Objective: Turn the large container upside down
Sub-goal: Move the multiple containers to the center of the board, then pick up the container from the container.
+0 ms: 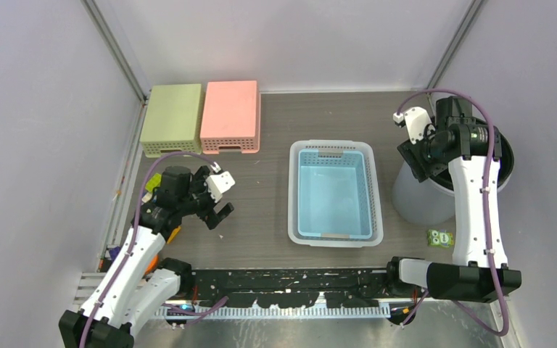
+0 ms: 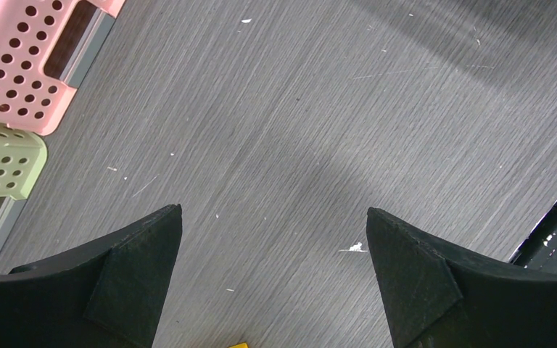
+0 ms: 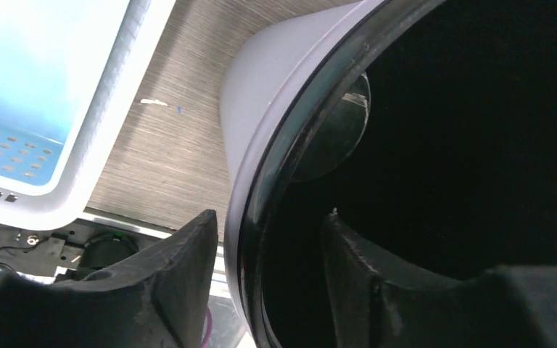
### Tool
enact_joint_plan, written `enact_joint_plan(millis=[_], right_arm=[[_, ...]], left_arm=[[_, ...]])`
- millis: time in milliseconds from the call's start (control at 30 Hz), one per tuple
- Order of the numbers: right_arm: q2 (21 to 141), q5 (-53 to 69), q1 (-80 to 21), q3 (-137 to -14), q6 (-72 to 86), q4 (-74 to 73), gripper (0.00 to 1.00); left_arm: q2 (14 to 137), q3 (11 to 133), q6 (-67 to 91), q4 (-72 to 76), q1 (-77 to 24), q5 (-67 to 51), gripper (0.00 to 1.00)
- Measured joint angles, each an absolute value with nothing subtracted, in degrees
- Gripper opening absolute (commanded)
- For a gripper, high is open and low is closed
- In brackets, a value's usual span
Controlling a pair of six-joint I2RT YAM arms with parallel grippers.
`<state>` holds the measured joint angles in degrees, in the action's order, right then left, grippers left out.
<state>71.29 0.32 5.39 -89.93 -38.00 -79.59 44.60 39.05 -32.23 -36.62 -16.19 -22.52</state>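
Observation:
The large container (image 1: 408,197) is a pale grey round bin with a black inside, standing upright at the right of the table. My right gripper (image 1: 422,161) straddles its near-left rim. In the right wrist view one finger (image 3: 181,268) stands outside the grey wall (image 3: 275,80) and the other (image 3: 362,268) inside the dark hollow. A narrow gap shows on both sides of the rim, so the gripper (image 3: 270,215) is open. My left gripper (image 1: 216,197) hovers over bare table at the left, wide open (image 2: 273,209) and empty.
A white basket with a blue lining (image 1: 294,196) sits mid-table, just left of the bin. Upturned green (image 1: 172,119) and pink (image 1: 230,116) baskets lie at the back left. A small green patterned item (image 1: 440,238) lies near the bin's front.

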Motion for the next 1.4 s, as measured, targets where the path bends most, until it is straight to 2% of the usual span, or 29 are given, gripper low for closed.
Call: enact_joint_plan(millis=[100, 233, 433, 667, 800, 967, 1100, 1400], right_arm=[[70.85, -0.3, 5.5, -90.48, -38.65, -79.99, 0.75], [70.46, 0.36, 5.5, -97.23, -38.96, -81.87, 0.83], [65.19, 6.35, 5.5, -109.58, -37.6, -81.25, 0.84], [61.54, 26.7, 5.41, -113.21, -36.67, -83.68, 0.79], [63.57, 31.86, 0.45, -107.46, -37.36, -83.81, 0.79], [65.6, 26.22, -20.45, -90.96, -37.21, -78.87, 0.8], [68.71, 22.0, -31.94, -81.84, -36.99, -76.14, 0.79], [74.11, 21.28, -35.48, -72.9, -38.37, -69.23, 0.78]], left_arm=[[44.62, 39.05, -32.23, -36.62, -16.1, -22.52, 1.0], [44.66, 39.05, -32.23, -36.62, -16.1, -22.55, 1.0], [44.75, 39.05, -32.23, -36.62, -16.1, -22.52, 1.0], [44.75, 39.05, -32.23, -36.62, -16.1, -22.52, 1.0], [44.88, 39.05, -32.23, -36.62, -16.1, -22.52, 1.0], [45.39, 39.05, -32.23, -36.62, -16.1, -22.37, 1.0], [45.63, 39.05, -32.23, -36.62, -16.05, -22.11, 1.0], [46.37, 39.05, -32.25, -36.62, -15.99, -22.06, 1.0]])
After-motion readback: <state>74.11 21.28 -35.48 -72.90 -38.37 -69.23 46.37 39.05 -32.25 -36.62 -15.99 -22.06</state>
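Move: The right hand straddles the bin's left rim; the bin's middle lies about 10 cm to its right, 8 cm ahead and some 13 cm lower. The blue container it goes for is roughly 24 cm to its left, 5 cm ahead and 21 cm below, nested in the large white container, whose middle is about the same. From the left hand the blue container lies some 37 cm right, 11 cm ahead and 9 cm lower. Straight up first, about 15 cm, the right hand comes free of the bin's rim as its fingers finish opening, then swings some 22 cm left and sinks steeply, drifting slightly back, to hang over the near part of the nested blue and white containers. The wrist turns roughly 50 degrees counter-clockwise on the way; the fingers stay open and empty. ##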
